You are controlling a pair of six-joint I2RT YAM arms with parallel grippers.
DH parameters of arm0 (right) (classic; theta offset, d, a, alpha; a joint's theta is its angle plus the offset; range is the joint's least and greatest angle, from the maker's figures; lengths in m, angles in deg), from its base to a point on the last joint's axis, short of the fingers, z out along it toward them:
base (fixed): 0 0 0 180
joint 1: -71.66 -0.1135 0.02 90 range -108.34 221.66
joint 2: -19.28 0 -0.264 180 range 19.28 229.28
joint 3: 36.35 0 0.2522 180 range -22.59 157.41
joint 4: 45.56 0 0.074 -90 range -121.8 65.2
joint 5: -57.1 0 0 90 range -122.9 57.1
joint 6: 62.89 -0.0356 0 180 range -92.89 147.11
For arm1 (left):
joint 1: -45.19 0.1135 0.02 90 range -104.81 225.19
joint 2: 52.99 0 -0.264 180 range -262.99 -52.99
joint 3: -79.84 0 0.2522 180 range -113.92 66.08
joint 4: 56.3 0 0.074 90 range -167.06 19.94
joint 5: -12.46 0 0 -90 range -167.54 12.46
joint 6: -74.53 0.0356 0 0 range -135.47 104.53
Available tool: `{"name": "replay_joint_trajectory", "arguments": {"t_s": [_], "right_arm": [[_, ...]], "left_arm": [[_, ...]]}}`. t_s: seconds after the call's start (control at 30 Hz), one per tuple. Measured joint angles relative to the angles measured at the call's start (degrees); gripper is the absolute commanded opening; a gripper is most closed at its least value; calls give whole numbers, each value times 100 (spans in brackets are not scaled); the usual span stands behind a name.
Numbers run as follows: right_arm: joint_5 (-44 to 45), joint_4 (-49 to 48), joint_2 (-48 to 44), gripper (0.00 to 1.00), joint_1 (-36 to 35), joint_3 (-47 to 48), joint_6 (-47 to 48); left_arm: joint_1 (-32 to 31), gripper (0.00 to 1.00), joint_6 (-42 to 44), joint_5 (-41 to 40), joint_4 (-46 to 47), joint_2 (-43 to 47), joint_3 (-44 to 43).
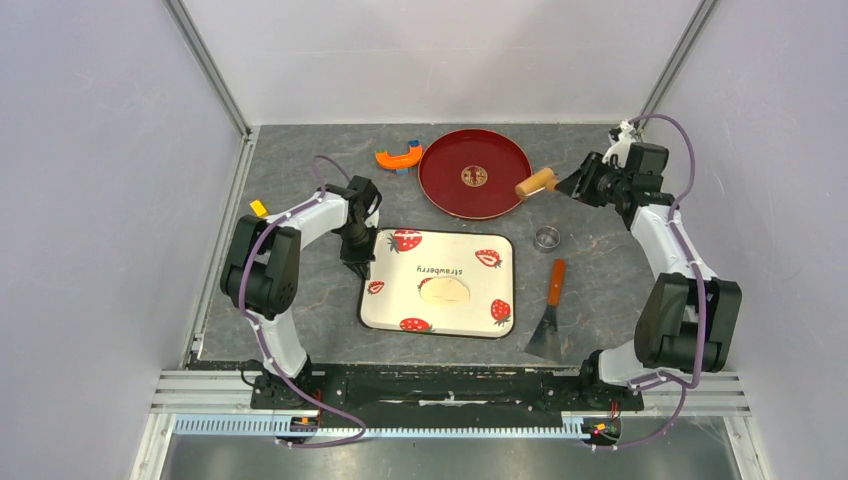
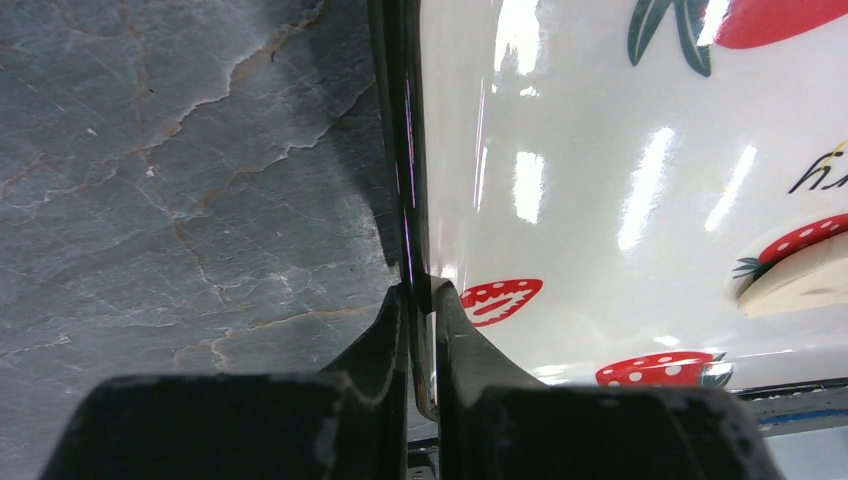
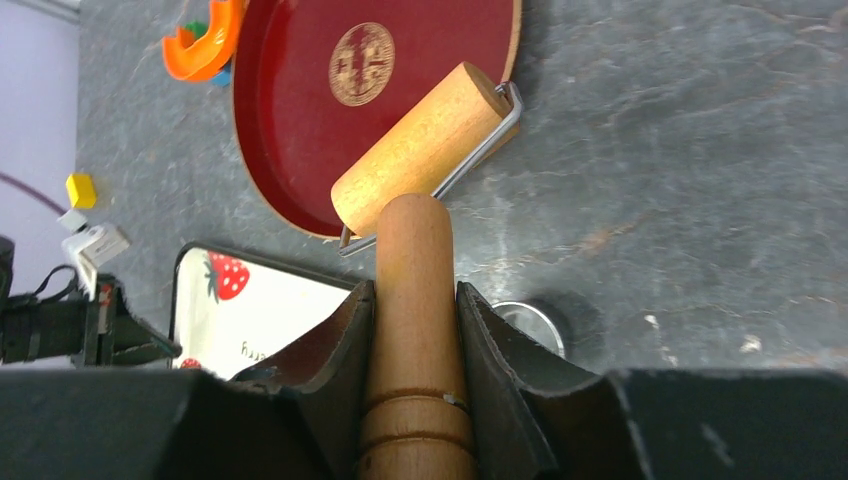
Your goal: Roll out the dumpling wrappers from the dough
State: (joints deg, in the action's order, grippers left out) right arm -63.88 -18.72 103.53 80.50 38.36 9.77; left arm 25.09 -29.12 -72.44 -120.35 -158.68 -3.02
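A dumpling wrapper (image 1: pixel 444 291), a pale flattened oval sheet, lies on the white strawberry tray (image 1: pixel 470 320) at the table's middle; its edge shows in the left wrist view (image 2: pixel 800 285). A separate lump of dough is out of view. My left gripper (image 1: pixel 358 264) (image 2: pixel 421 300) is shut on the tray's left rim (image 2: pixel 408 180). At the back right, my right gripper (image 1: pixel 566 184) (image 3: pixel 414 300) is shut on the wooden roller's handle (image 3: pixel 412 260). The roller's cylinder (image 1: pixel 536 183) (image 3: pixel 420 150) hangs over the red plate's right edge.
A round red plate (image 1: pixel 474 172) (image 3: pixel 300 120) sits behind the tray. A metal ring cutter (image 1: pixel 546 238) (image 3: pixel 535 322) and an orange-handled scraper (image 1: pixel 551 310) lie right of the tray. An orange curved tool (image 1: pixel 398 157) and a yellow block (image 1: pixel 259 208) are at the back left.
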Motion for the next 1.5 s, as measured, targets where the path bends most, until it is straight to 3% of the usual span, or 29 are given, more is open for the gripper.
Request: {"name": "replay_joint_trajectory", "arguments": {"t_s": [0.23,0.47,0.8,1.0,1.5], "right_arm": [[179,48,221,0,494,13,42],[492,-42,455,6,638,-129,70],[540,-566,721,23,632,-789,131],[581,-734,575,39,632,-1003,136],[1311,-57,529,62,632,-1036,516]], "left_arm": [[4,2,-4,33,31,17,28],[11,2,-33,205,138,83,129],[-2,2,-42,498,254,118,221],[-2,2,-44,501,264,127,232],[15,2,-380,525,404,236,374]]}}
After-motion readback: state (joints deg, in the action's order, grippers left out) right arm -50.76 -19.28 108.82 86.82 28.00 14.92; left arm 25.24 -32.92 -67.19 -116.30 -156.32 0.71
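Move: The rolling tool, already held by its handle in the right hand, is bound for bare table about 5 cm to that hand's right, 5 cm back and some 15 cm below. The red pan is about 13 cm left and 5 cm ahead of the hand, the metal cup roughly 8 cm back and 1 cm left, both about 14 cm lower. From the left hand, that bare spot is some 41 cm right and 10 cm ahead, the dough about 16 cm right and 4 cm back. The rolling tool is carried right by the right hand, away from the pan, about 6 cm, then lowered some 9 cm, where the fingers open and let go of its handle; the open hand keeps easing down, back and a little right. The tray rim stays pinched by the left hand, which shifts right a centimetre or two. ##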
